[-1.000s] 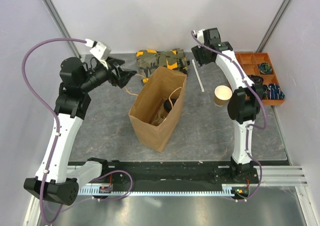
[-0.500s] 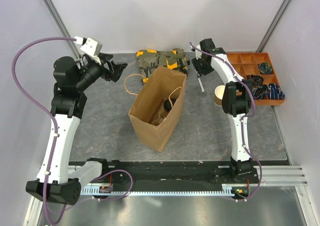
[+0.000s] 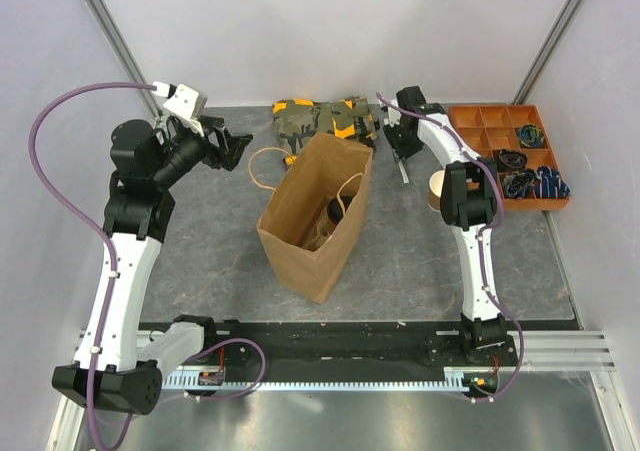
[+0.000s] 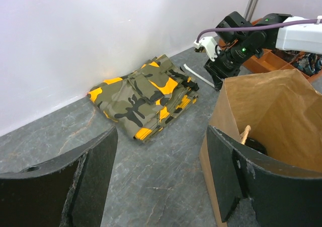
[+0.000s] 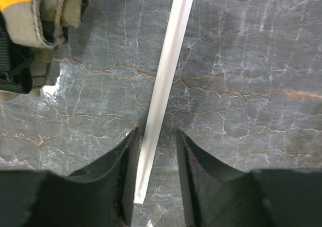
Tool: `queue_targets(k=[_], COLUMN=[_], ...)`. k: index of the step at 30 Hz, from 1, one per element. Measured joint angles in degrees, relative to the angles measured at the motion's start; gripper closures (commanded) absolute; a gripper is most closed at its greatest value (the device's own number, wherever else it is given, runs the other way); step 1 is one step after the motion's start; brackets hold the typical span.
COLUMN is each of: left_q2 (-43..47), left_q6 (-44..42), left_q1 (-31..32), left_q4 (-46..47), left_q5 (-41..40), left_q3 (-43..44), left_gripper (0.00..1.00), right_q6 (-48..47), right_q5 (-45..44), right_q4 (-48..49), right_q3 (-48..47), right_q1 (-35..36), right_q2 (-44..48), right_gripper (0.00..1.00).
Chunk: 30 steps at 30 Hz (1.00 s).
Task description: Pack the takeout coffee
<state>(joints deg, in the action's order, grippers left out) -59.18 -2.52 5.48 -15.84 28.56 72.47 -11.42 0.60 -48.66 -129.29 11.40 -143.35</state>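
Observation:
The takeout coffee [image 3: 333,211] stands inside the open brown paper bag [image 3: 300,241] at the table's middle; only its black lid [image 4: 255,146] shows past the bag's rim [image 4: 271,106]. My left gripper [image 3: 240,146] hovers open and empty to the left of the bag, its jaws [image 4: 161,141] framing bare table. My right gripper [image 3: 404,149] is down at the table behind the bag. It straddles one end of a white paper-wrapped straw [image 5: 171,51]. The left finger touches the straw, the right finger stands a little apart, so the gripper [image 5: 156,132] is still open.
A folded camouflage cloth [image 3: 320,119] lies at the back wall, close to the straw's far end. A lidless brown cup [image 3: 443,186] stands right of the bag, partly behind my right arm. An orange compartment tray [image 3: 500,131] with small items sits at the back right.
My right gripper has come down to the table over the straw and its jaws have narrowed around it. My left gripper has drawn back leftward, away from the bag.

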Motion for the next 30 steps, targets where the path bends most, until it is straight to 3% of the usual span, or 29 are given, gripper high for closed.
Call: queue_targets(k=[4, 10, 20, 30], left_q2=[0.3, 0.5, -3.2, -7.7], left_q6=[-0.2, -0.2, 0.5, 5.7], left_q1=[-0.1, -0.2, -0.3, -0.6], left_q4=[-0.4, -0.4, 0.4, 4.8], left_q5=[0.0, 0.0, 0.7, 3.0], left_q3=[-0.1, -0.1, -0.1, 0.9], left_gripper=[0.21, 0.2, 0.2, 0.2], right_q6=[0.3, 2.1, 7.0, 14.8], right_q5=[0.2, 1.6, 3.2, 10.0], right_q4=[0.4, 1.0, 3.5, 24.0], right_q3=[0.7, 1.3, 2.0, 10.2], right_q1=[0.0, 0.0, -1.6, -3.4], right_q2=[0.0, 0.0, 4.5, 36.9], right_gripper=[0.7, 1.0, 1.0, 1.0])
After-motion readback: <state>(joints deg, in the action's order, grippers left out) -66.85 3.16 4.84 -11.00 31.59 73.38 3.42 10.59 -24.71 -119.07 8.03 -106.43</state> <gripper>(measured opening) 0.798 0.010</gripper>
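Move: The straw lies on the table right under the right hand, already between its half-open fingertips near the near end; its middle is about 4 cm ahead, 1 cm left and 1 cm below. The camouflage cloth is roughly 18 cm left and 7 cm ahead, the empty paper cup about 13 cm back and 7 cm right, the orange tray some 24 cm right, level with the hand. From the left hand the straw is about 26 cm ahead, 33 cm right, 38 cm below. Staying low in place at first, the right hand shuts its fingers, pinching the straw near its near end, then rises straight up some 35 cm, ever faster, tilting back so the fingers swing from pointing down to roughly forward, about 50 degrees. The left hand, empty and open, eases about 4 cm forward and a little down beside the bag. ##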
